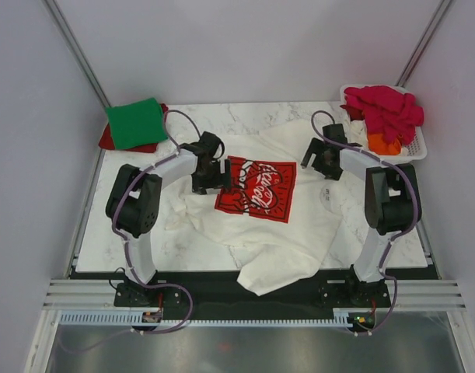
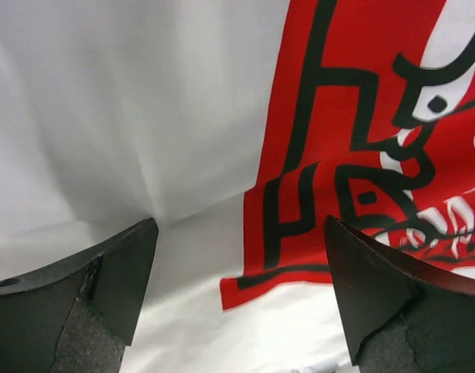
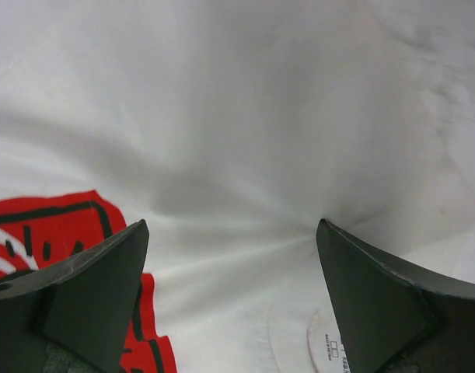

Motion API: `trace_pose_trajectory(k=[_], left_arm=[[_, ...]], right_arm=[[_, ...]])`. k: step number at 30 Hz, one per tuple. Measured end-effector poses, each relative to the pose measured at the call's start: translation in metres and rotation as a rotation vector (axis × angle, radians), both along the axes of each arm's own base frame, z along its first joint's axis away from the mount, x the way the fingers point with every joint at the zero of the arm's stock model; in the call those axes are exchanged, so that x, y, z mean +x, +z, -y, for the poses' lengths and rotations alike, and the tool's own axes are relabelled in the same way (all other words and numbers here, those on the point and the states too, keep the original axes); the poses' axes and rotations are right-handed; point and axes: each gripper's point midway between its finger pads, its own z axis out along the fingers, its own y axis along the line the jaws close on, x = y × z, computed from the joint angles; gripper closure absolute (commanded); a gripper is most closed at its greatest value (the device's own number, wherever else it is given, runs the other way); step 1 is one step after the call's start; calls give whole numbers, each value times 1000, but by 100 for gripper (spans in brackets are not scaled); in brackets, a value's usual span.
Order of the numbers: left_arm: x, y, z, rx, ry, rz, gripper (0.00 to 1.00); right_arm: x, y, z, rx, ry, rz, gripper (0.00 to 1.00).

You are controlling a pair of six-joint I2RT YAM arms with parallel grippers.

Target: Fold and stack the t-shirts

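A large white t-shirt (image 1: 299,225) lies spread and rumpled over the middle of the table, its red square print (image 1: 256,188) facing up. My left gripper (image 1: 208,177) is open, its tips down on the cloth at the print's left edge (image 2: 338,155); in the left wrist view the left gripper (image 2: 237,233) has white fabric (image 2: 144,116) and the print's red edge between its fingers. My right gripper (image 1: 324,163) is open too, with its tips pressing into the shirt near the collar. The right wrist view has the right gripper (image 3: 231,227) over puckered white cloth (image 3: 237,116). A folded green shirt (image 1: 136,123) lies on a red one (image 1: 105,140) at the back left.
A white slatted basket (image 1: 414,148) at the back right holds magenta shirts (image 1: 385,109) and an orange one (image 1: 383,144). The white shirt's sleeve hangs over the table's near edge (image 1: 264,281). Side walls close in the table on the left and right.
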Motion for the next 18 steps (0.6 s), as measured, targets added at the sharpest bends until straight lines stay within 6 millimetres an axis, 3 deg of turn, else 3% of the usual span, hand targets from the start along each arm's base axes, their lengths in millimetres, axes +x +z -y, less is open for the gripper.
trace_pose_trajectory(k=[3, 7, 9, 11, 14, 16, 18], left_arm=[[-29, 0, 36, -15, -82, -6, 3], [-69, 2, 79, -52, -180, -33, 4], [-91, 6, 88, -81, -201, -52, 4], [-113, 14, 84, -95, -204, -68, 1], [-132, 51, 67, -114, -183, -34, 0], [-125, 90, 55, -140, -154, 58, 0], [-103, 139, 42, -185, -100, 185, 0]], right_arm=[[-21, -2, 38, -48, -119, -37, 2], [-37, -5, 71, -107, -212, -82, 2], [-40, -4, 76, -119, -211, -95, 2], [-44, -2, 75, -123, -187, -108, 2], [-45, 11, 66, -95, -135, -100, 2], [-40, 29, 56, -65, -98, -65, 2], [-24, 57, 46, -40, -60, 5, 2]])
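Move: Around the left hand's open tips lies the left edge of the white t-shirt's red print; the print's middle is about 10 cm to the hand's right and 2 cm nearer, at tip level. The green folded shirt is some 24 cm left and 17 cm ahead. From the right hand the print's middle lies about 16 cm left and 8 cm back; the laundry basket is roughly 18 cm right, 10 cm ahead, slightly higher. Sweeping right and back towards the base together, both wide-open grippers keep their tips on the white t-shirt and drag it along, the left some 13 cm back and 9 cm right, the right about 8 cm right and 4 cm back, each turning slightly clockwise. Then both lift clear of the cloth, the left fast and much higher, drifting left and slightly forward. ##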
